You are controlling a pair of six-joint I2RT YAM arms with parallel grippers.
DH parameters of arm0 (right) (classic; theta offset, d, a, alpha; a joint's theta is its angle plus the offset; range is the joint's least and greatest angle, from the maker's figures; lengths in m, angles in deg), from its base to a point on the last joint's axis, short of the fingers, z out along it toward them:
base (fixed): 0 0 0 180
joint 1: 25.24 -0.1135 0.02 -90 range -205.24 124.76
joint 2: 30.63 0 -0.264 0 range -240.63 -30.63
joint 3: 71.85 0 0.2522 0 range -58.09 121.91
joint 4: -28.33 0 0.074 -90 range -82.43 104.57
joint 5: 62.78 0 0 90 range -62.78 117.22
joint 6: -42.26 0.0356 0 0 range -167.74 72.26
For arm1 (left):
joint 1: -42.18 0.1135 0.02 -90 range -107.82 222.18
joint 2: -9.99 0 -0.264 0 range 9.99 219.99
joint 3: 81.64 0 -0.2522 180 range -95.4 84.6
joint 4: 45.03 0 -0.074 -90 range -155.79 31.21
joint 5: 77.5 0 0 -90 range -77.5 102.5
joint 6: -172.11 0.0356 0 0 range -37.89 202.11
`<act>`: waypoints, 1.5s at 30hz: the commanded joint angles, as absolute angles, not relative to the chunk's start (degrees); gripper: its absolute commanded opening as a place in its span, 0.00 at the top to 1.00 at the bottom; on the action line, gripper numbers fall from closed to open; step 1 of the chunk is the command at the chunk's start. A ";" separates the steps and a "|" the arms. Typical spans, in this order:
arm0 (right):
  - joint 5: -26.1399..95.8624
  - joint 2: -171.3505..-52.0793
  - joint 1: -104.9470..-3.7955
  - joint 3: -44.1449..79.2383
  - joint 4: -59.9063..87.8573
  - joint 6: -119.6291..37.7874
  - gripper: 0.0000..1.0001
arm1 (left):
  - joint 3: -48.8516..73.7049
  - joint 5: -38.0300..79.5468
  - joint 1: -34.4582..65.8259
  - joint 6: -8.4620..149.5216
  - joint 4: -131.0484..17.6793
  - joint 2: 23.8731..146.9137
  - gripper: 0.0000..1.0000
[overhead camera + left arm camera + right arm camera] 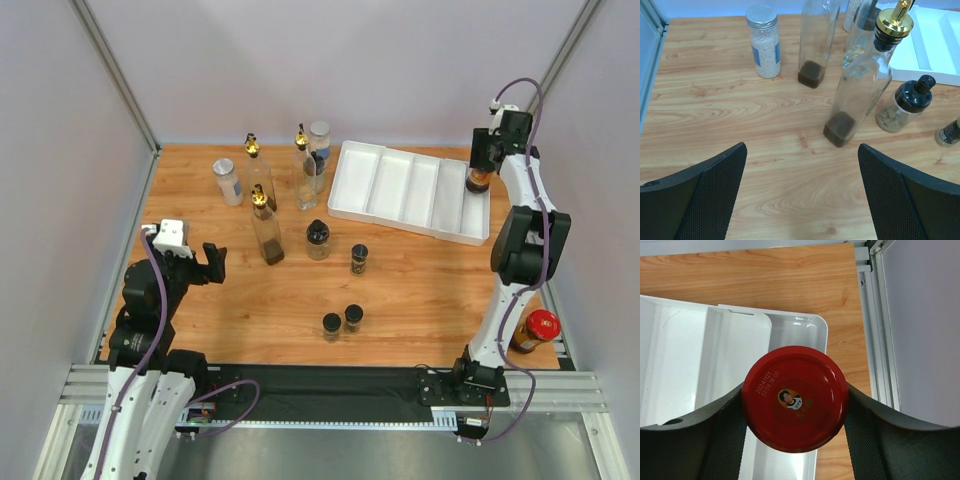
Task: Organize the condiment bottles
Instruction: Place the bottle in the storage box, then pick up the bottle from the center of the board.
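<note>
My right gripper (481,163) is shut on a red-lidded dark jar (795,397), held upright over the rightmost compartment of the white tray (400,186). My left gripper (801,150) is open and empty, high over the wood at the left. Just beyond it stands a tall gold-spouted bottle (860,90). Behind that are a second tall bottle (816,45) and a silver-lidded jar (765,42). A third tall bottle (305,172) and another silver-lidded jar (320,140) stand at the back. A black-capped jar (318,240) and three small spice jars (359,259) (331,326) (353,318) stand mid-table.
A second red-lidded jar (538,330) stands at the right edge beside the right arm's base. The tray's compartments (670,365) hold nothing. An aluminium frame rail (875,340) runs close to the tray's right side, and walls enclose the table.
</note>
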State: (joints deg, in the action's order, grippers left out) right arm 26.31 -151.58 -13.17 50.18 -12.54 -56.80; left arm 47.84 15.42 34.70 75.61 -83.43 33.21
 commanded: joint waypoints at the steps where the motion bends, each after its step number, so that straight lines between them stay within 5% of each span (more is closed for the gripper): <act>1: 26.34 -151.92 -12.85 55.73 -7.14 -54.86 0.92 | 48.03 15.22 34.45 76.05 -82.34 33.54 0.00; 7: 26.34 -153.50 -12.50 55.82 -6.96 -54.77 0.75 | 48.03 15.05 34.54 76.13 -82.26 33.72 0.00; 14: 28.71 -154.03 -11.45 55.64 -8.19 -55.64 0.23 | 48.03 15.31 34.54 76.22 -82.34 33.98 0.00; 18: 29.50 -151.15 -11.36 54.59 -9.95 -57.92 0.02 | 47.95 15.40 34.54 76.13 -82.34 33.89 0.00; 33: 30.13 -127.15 -11.36 38.44 -36.74 -83.67 0.00 | 47.95 16.89 34.54 75.78 -82.08 32.93 0.00; 38: 23.04 -116.11 -11.36 26.95 -52.25 -94.28 0.00 | 48.03 17.15 34.45 75.61 -81.99 32.58 0.00; 45: 12.82 -107.21 -10.74 13.82 -55.65 -99.58 0.00 | 48.03 17.42 34.10 75.52 -81.99 32.40 0.00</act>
State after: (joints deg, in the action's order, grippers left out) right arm 21.02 -112.72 -11.38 17.42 -50.84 -93.95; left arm 47.84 16.73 34.63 75.78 -83.41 32.97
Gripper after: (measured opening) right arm 0.998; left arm 0.996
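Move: The right hand holds the red-capped bottle over the far end of the storage box's rightmost compartment; that spot lies straight below it, about 12 cm down. The next compartment's middle is roughly 9 cm left and 3 cm back. A second red-capped jar stands some 38 cm back and 6 cm right of the hand. From the idle left hand the spot is about 32 cm ahead, 73 cm right and 21 cm down. Downward first: the right hand lowers the bottle about 2.5 cm into the far end of the rightmost compartment, then opens fully and lets go. It then rises clear by some 11 cm and sweeps back nearly 30 cm towards its base, sinking again while the fingers tip down and the wrist swings counter-clockwise. ##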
